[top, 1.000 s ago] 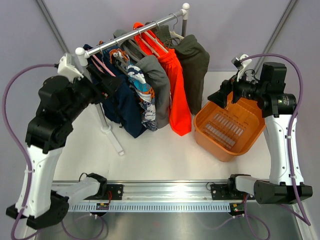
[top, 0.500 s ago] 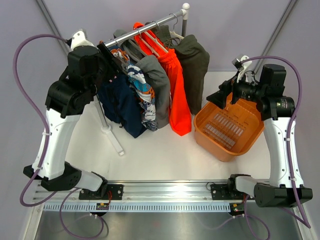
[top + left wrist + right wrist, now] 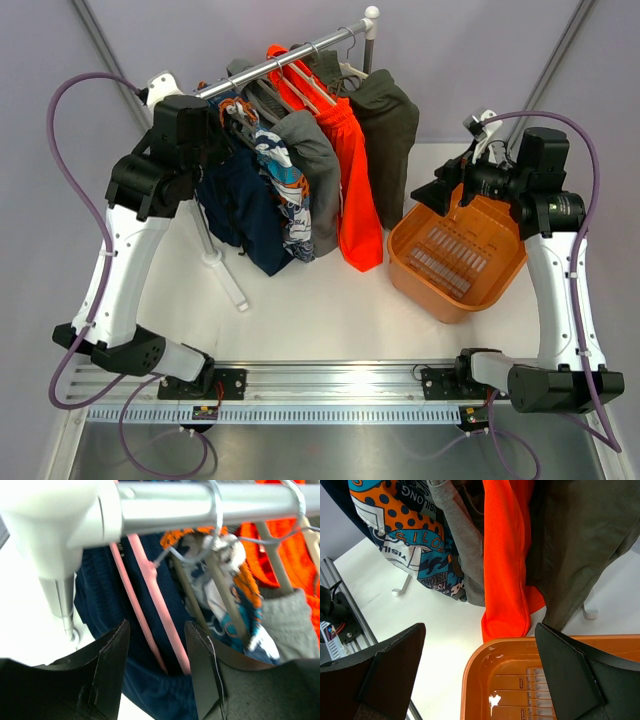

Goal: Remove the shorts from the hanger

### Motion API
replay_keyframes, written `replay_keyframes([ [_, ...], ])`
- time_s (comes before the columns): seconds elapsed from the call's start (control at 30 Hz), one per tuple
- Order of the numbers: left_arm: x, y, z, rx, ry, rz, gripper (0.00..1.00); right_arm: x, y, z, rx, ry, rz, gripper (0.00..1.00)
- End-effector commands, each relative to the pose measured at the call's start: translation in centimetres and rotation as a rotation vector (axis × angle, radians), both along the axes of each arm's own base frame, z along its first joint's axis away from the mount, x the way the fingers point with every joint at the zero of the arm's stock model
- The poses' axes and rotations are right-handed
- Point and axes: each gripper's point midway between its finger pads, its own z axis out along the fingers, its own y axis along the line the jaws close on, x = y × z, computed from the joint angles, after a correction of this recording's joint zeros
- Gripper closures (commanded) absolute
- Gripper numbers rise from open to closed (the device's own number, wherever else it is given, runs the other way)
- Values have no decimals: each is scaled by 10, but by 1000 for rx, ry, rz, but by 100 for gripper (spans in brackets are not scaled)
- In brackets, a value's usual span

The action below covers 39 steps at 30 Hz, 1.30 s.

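The dark navy shorts [image 3: 245, 215] hang at the left end of the rail [image 3: 290, 55] on the pale pink hanger [image 3: 155, 595]. In the left wrist view the hanger's two slim arms run down into the shorts' [image 3: 100, 605] waistband. My left gripper [image 3: 215, 130] is up at that end of the rail. Its jaws [image 3: 156, 630] stand either side of the pink arms, the right finger close to one arm, a gap on the left; they are open. My right gripper [image 3: 440, 190] hangs wide open and empty over the basket's far-left rim.
On the rail hang patterned shorts [image 3: 285, 185], a grey garment [image 3: 315, 170], an orange one [image 3: 350, 170] and an olive one [image 3: 390, 130]. An orange basket [image 3: 500, 285] sits at the right. The rack's white post and foot [image 3: 225, 275] stand below the shorts.
My left arm has dipped slightly and swung round at the rail's left end, and its jaws have narrowed around the pink hanger. The right arm has not moved.
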Motion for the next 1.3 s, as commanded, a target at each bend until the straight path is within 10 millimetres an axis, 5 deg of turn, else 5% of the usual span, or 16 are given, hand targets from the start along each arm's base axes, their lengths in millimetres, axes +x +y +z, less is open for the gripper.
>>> replay_keyframes([
  [0.0, 21, 3, 10, -3, -66, 39, 48, 2, 7, 9, 23, -34, 42, 1],
  [0.37, 47, -3, -19, 16, -24, 67, 49, 0, 10, 7, 32, -29, 61, 1],
  [0.53, 44, 0, -24, 21, -23, 77, 68, 0, 10, 6, 34, -24, 65, 0],
  [0.87, 24, -6, 16, -20, -130, -34, 100, 5, 12, 8, 50, -14, 82, 1],
  [1.27, -11, -2, 62, -25, -265, -129, 100, 6, 13, 8, 58, -2, 85, 0],
])
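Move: The near end of the pink hanger is close to the left hand: about 4 cm ahead, 1 cm to its right and 4 cm lower. The navy shorts hang from that hanger, with their middle some 3 cm ahead, 3 cm right and 14 cm below the hand. The rail's white end joint is about 5 cm ahead, 7 cm left and 6 cm above; the patterned shorts are roughly 4 cm ahead, 9 cm right and 12 cm down. From the right hand, the hanger end lies some 9 cm ahead, 35 cm left and 2 cm up. Forward first and then down, the left hand reaches in under the rail with half-open fingers, about 4 cm each way, and closes them on the near part of the pink hanger. Keeping that pinch, it draws back and up towards itself, about 5 cm each way, with the fingertips tilting up slightly and the hand turning a little clockwise. ##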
